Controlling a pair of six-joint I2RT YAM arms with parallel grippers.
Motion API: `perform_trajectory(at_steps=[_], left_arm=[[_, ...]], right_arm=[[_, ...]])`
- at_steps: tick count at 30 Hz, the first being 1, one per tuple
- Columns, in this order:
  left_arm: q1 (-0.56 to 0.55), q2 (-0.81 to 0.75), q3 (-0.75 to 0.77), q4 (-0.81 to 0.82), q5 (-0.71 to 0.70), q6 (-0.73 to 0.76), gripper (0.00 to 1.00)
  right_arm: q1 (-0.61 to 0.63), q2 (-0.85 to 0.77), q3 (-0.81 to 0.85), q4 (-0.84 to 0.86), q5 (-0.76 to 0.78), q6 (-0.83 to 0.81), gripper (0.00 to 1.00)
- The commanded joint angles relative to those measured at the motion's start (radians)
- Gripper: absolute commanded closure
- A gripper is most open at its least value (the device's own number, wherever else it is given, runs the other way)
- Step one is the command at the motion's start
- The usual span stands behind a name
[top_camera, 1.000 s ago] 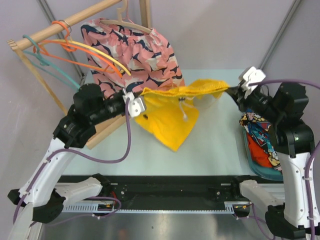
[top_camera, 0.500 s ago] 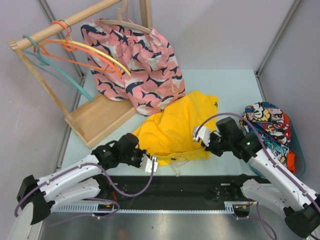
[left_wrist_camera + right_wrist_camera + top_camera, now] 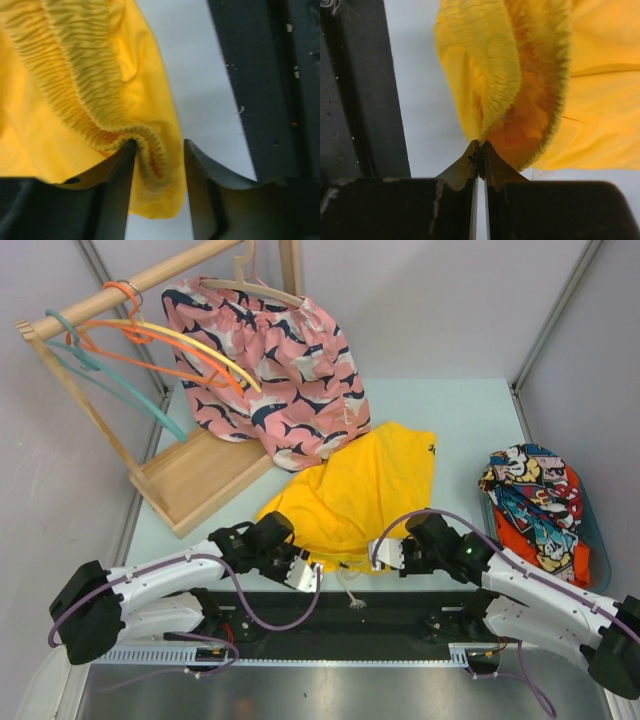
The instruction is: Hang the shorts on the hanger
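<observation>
The yellow shorts point(image 3: 350, 490) lie crumpled on the table, waistband toward the near edge, with the pale drawstring point(image 3: 350, 597) trailing over the black rail. My left gripper point(image 3: 306, 574) point(image 3: 159, 160) is open at the waistband's left end. A fold of the elastic waistband point(image 3: 150, 150) sits loose between its jaws. My right gripper point(image 3: 384, 555) point(image 3: 481, 146) is shut on the waistband's edge point(image 3: 495, 100) at the right end. The pale-yellow hanger point(image 3: 230, 365) hangs on the wooden rack at the back left, far from both grippers.
Pink whale-print shorts point(image 3: 285, 370) hang on a wooden hanger beside orange point(image 3: 165, 368) and teal hangers point(image 3: 120, 390). The rack's wooden base point(image 3: 195, 480) stands at left. A multicoloured garment point(image 3: 530, 500) fills a teal tray point(image 3: 592, 530) at right. A black rail point(image 3: 400, 615) runs along the near edge.
The shorts, held stretched in the air a second ago, have come down onto the table near the front. My left jaws have opened off the waistband; the right ones stay shut on it.
</observation>
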Motion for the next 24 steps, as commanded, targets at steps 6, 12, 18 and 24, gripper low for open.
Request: perform_trajectory(at_steps=[6, 12, 18, 24], left_arm=[[0.015, 0.112, 0.101, -0.055, -0.021, -0.097, 0.25], [0.17, 0.211, 0.205, -0.104, 0.029, -0.064, 0.26], [0.168, 0.062, 0.334, -0.233, 0.15, -0.077, 0.15], [0.161, 0.02, 0.512, -0.344, 0.187, -0.12, 0.04]], right_arm=[[0.03, 0.041, -0.054, 0.134, 0.098, -0.038, 0.57], [-0.077, 0.086, 0.001, 0.145, 0.061, -0.06, 0.49], [-0.082, -0.014, 0.122, 0.023, -0.006, -0.022, 0.26], [-0.056, -0.051, 0.241, -0.067, -0.032, 0.067, 0.0]])
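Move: Each hand is at its own end of the yellow shorts' waistband, which lies about 1 cm below the fingers. The drawstring tassel lies roughly 12 cm right and 5 cm back of the left hand, or 8 cm left and 5 cm back of the right. The rack base sits some 17 cm left and 19 cm ahead of the left hand; the bin is roughly 27 cm right and 9 cm ahead of the right hand. Both hands open wide off the waistband ends, shift about 4 cm forward, then lift some 9 cm clear. ##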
